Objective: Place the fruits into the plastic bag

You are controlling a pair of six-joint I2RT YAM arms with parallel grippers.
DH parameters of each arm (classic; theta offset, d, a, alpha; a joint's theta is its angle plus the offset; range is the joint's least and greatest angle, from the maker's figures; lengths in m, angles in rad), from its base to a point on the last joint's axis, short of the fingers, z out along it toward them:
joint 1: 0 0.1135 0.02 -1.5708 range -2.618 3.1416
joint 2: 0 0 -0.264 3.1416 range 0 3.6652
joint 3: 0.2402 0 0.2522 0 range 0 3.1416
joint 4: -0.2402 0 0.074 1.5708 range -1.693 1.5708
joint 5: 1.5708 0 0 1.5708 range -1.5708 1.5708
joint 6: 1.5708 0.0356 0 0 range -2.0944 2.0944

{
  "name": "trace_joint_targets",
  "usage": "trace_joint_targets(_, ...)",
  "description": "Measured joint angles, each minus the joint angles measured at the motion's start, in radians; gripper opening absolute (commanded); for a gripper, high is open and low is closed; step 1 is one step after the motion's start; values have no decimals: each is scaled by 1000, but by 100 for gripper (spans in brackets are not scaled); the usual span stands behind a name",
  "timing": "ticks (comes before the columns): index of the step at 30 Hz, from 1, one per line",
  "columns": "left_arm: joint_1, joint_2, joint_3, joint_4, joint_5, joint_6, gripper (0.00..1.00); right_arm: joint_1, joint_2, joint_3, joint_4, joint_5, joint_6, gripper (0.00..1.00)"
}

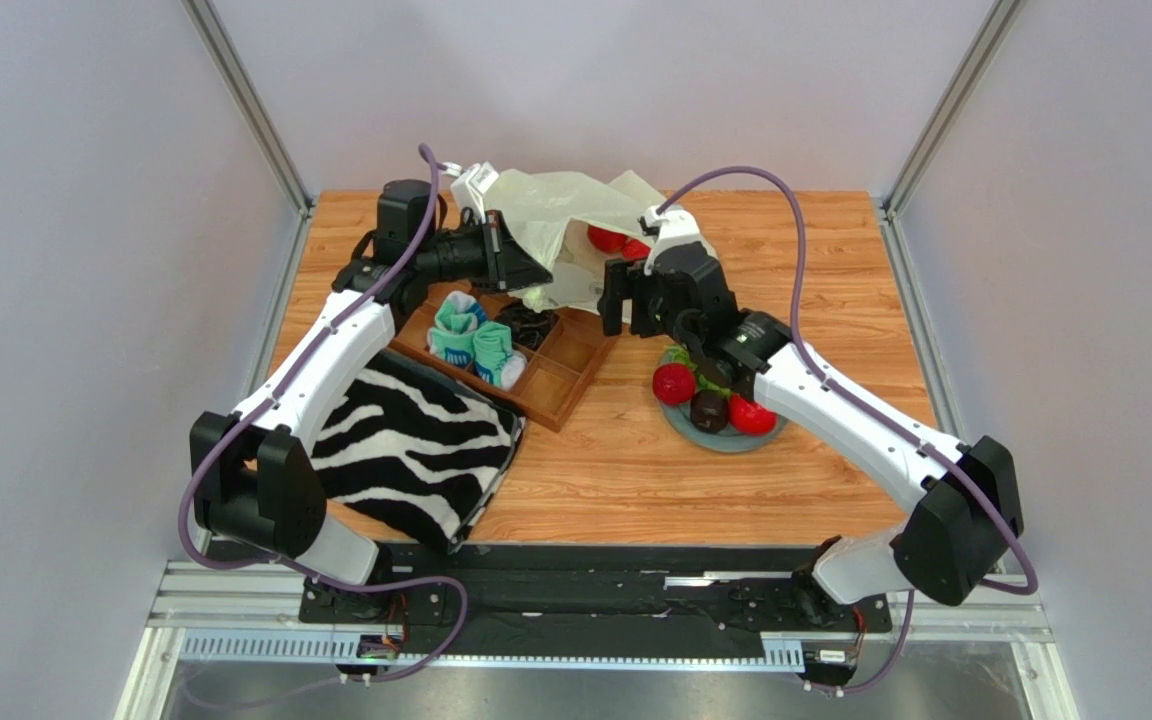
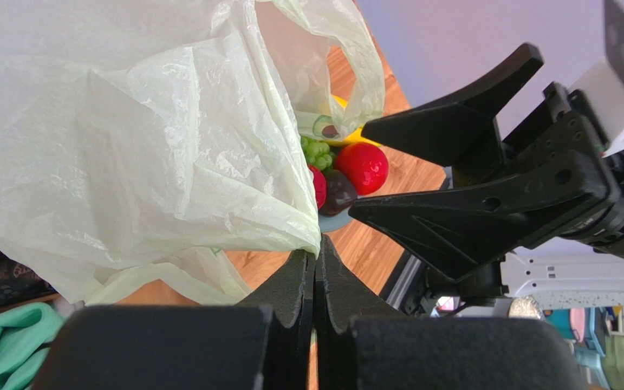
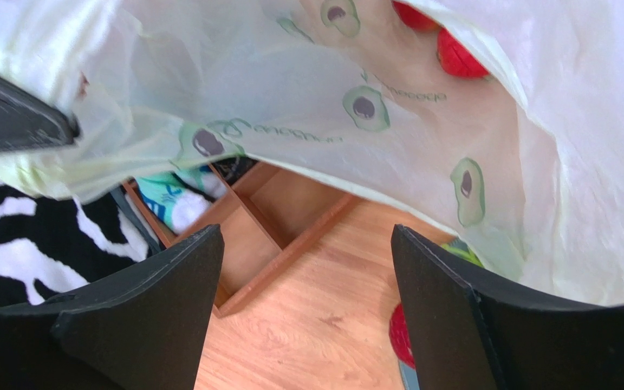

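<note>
The pale plastic bag (image 1: pixel 560 207) with avocado prints lies at the back of the table, its mouth held up. My left gripper (image 1: pixel 542 276) is shut on the bag's edge (image 2: pixel 311 231), the thin film pinched between the fingertips. Two red fruits (image 3: pixel 460 55) lie inside the bag. My right gripper (image 1: pixel 623 315) stands open and holds nothing, just in front of the bag's mouth (image 3: pixel 303 244). On a grey plate (image 1: pixel 687 432) to the right lie red fruits (image 1: pixel 674 384), a dark one (image 1: pixel 710 410) and green grapes (image 2: pixel 316 151).
A wooden divided tray (image 1: pixel 560 368) holds teal-and-white rolled socks (image 1: pixel 474 342) left of the plate. A zebra-striped cloth (image 1: pixel 402 443) lies at the front left. Metal frame posts and grey walls stand at both sides of the table.
</note>
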Motion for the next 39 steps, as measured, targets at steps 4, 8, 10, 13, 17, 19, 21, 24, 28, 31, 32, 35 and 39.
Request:
trace_joint_targets(4, 0, 0, 0, 0, -1, 0, 0, 6, -35, -85, -29, 10, 20, 79)
trace_joint_targets(8, 0, 0, 0, 0, -4, 0, 0, 14, -59, -181, -91, 31, 45, 79)
trace_joint_targets(10, 0, 0, 0, 0, -4, 0, 0, 17, -79, -225, -120, 44, 55, 79)
trace_joint_targets(13, 0, 0, 0, 0, -8, 0, 0, 18, -97, -256, -165, 66, 67, 79)
trace_joint_targets(17, 0, 0, 0, 0, -11, 0, 0, 17, -77, -250, -204, 112, 76, 79)
trace_joint_targets(19, 0, 0, 0, 0, -11, 0, 0, 17, -50, -244, -216, 131, 80, 79)
trace_joint_targets(21, 0, 0, 0, -1, -11, 0, 0, 13, -21, -244, -224, 139, 86, 79)
trace_joint_targets(24, 0, 0, 0, -1, -11, 0, 0, 5, 15, -244, -224, 140, 90, 82)
trace_joint_targets(28, 0, 0, 0, -1, -11, 0, 0, -6, 58, -235, -223, 140, 90, 83)
trace_joint_targets(31, 0, 0, 0, -1, -11, 0, 0, -16, 84, -224, -219, 140, 89, 83)
trace_joint_targets(32, 0, 0, 0, -1, -11, 0, 0, -19, 91, -220, -219, 140, 89, 83)
trace_joint_targets(35, 0, 0, 0, -1, -11, 0, 0, -26, 115, -211, -215, 140, 85, 82)
trace_joint_targets(39, 0, 0, 0, -1, -11, 1, 0, -34, 139, -200, -214, 142, 82, 82)
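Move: The wrinkled red fruit on the plate lies about 8 cm right, 3 cm back and 20 cm below the right hand. The green grapes sit some 4 cm right of the red fruit and 4 cm farther out; the dark fruit is 5 cm right of it and 3 cm nearer the base. From the left hand, the red fruit lies roughly 15 cm right, 4 cm back and 25 cm below. Right hand sinks 16 cm, shifting 8 cm right and slightly back, open fingers tipping down towards the red fruit. ##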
